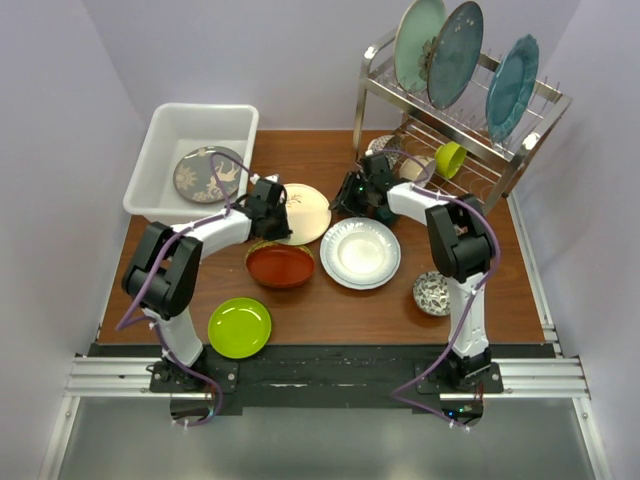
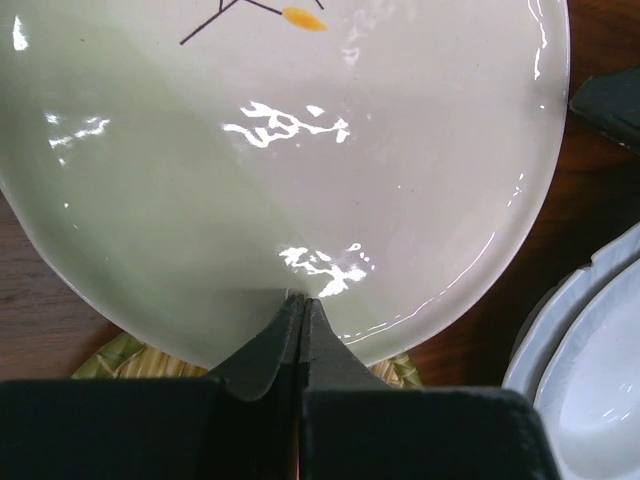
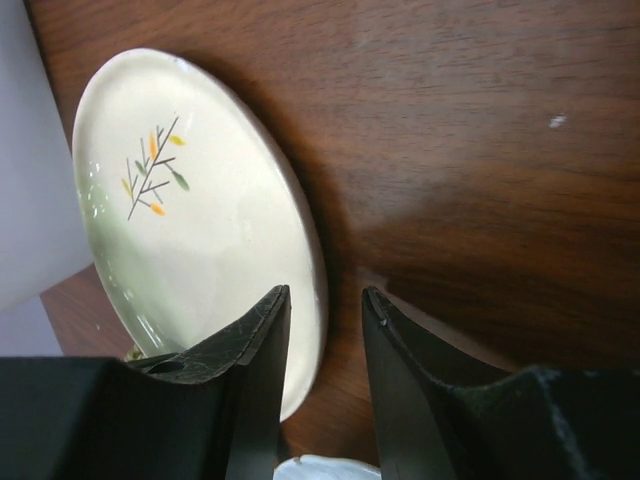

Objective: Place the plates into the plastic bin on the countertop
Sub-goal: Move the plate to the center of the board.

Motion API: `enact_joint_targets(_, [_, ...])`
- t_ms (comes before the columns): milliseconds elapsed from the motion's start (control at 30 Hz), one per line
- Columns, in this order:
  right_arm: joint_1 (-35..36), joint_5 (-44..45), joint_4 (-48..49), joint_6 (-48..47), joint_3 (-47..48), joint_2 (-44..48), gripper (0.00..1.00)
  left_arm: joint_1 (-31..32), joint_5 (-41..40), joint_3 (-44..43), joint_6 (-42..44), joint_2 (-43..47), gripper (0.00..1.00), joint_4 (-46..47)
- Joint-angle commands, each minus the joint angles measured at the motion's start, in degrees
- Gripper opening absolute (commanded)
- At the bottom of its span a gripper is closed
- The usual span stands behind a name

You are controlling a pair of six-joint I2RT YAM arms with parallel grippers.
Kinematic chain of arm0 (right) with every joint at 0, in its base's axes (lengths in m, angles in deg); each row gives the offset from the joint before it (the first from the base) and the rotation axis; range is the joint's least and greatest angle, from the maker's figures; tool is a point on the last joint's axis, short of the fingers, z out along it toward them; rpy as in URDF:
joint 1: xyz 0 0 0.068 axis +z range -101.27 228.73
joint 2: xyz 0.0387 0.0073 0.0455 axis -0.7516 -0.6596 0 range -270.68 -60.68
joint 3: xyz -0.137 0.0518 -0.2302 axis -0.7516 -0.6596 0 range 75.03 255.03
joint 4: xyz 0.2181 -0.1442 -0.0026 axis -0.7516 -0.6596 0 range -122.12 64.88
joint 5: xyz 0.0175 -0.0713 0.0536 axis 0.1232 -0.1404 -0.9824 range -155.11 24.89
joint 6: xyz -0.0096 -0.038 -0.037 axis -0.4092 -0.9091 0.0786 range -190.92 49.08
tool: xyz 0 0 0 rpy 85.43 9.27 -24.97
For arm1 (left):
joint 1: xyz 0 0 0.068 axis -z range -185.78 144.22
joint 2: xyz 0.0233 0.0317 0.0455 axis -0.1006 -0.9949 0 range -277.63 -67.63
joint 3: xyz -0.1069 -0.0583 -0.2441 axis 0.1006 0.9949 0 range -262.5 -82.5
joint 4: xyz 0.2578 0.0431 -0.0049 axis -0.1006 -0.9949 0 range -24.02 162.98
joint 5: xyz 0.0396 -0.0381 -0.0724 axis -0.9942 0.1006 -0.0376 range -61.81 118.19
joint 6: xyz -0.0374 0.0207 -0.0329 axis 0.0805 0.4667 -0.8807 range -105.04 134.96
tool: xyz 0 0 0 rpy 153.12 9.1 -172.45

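Note:
The cream plate (image 1: 308, 213) with a twig motif lies mid-table, its right edge tilted up off the countertop (image 1: 330, 150). My left gripper (image 1: 277, 206) is shut, its tips (image 2: 302, 298) resting on the plate's near rim (image 2: 300, 150), nothing between them. My right gripper (image 1: 347, 196) is open and straddles the plate's raised edge (image 3: 190, 230): one finger over the plate, one over the wood (image 3: 326, 292). The grey tree-pattern plate (image 1: 205, 175) lies in the white plastic bin (image 1: 165, 125). The red-brown (image 1: 280, 266), white (image 1: 360, 253) and lime green (image 1: 240, 327) plates lie on the countertop. The woven yellow plate (image 2: 115, 355) peeks from under the cream one.
A steel wire rack (image 1: 470, 120) at the back right holds large teal and blue-grey plates and a small green cup (image 1: 449, 158). A small patterned bowl (image 1: 433, 293) sits near the right arm. The bin stands just left of the cream plate.

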Motion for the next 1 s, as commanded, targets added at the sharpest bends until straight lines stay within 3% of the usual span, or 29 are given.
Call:
enact_joint_targets(0, [0.3,-2.2,0.8,-0.2,0.5,-1.8,0.38,0.3,-1.5,-3.0,1.6,1.1,0.01,-1.7])
enact_joint_targets(267, [2.3,-2.0,-2.4,-2.4,3.6,-4.7,0.31,0.3,-0.6,-2.3,1.4,0.6,0.02,-1.5])
enact_joint_targets(367, [2.9,-1.7,-3.5,-3.1,5.1,-5.8,0.21,0.3,-0.4,-2.1,1.3,0.5,0.02,-1.3])
enact_joint_targets(500, [3.1,-0.8,-4.6,-3.6,6.4,-6.0,0.00,0.3,-0.2,-2.1,1.3,0.8,0.02,-1.5])
enact_joint_targets(667, [3.1,-0.5,-4.9,-3.1,7.4,-4.9,0.00,0.3,-0.4,-2.2,1.4,3.0,0.06,-2.2])
enact_joint_targets(967, [3.1,-2.3,-6.0,-1.2,10.3,-1.9,0.00,0.3,-2.7,-3.1,3.0,8.1,0.32,-5.4])
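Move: The cream plate's middle lies about 6 cm ahead of the left hand and 2 cm to its right, a centimetre lower; the shut left fingertips rest on its near edge. From the right hand it is some 10 cm left, 2 cm back and 2 cm down. The red plate sits 8 cm behind the left hand and 2 cm to its left; the white plates are about 12 cm back and 6 cm right of the right hand. Carry the open right gripper about 3 cm left and 1 cm down onto the cream plate's right rim, turning some 5 degrees counter-clockwise, and close the fingers to pinch that rim. Keep the shut left fingers on its near edge meanwhile, then lift them off about 3 cm straight up, opening them partway. ##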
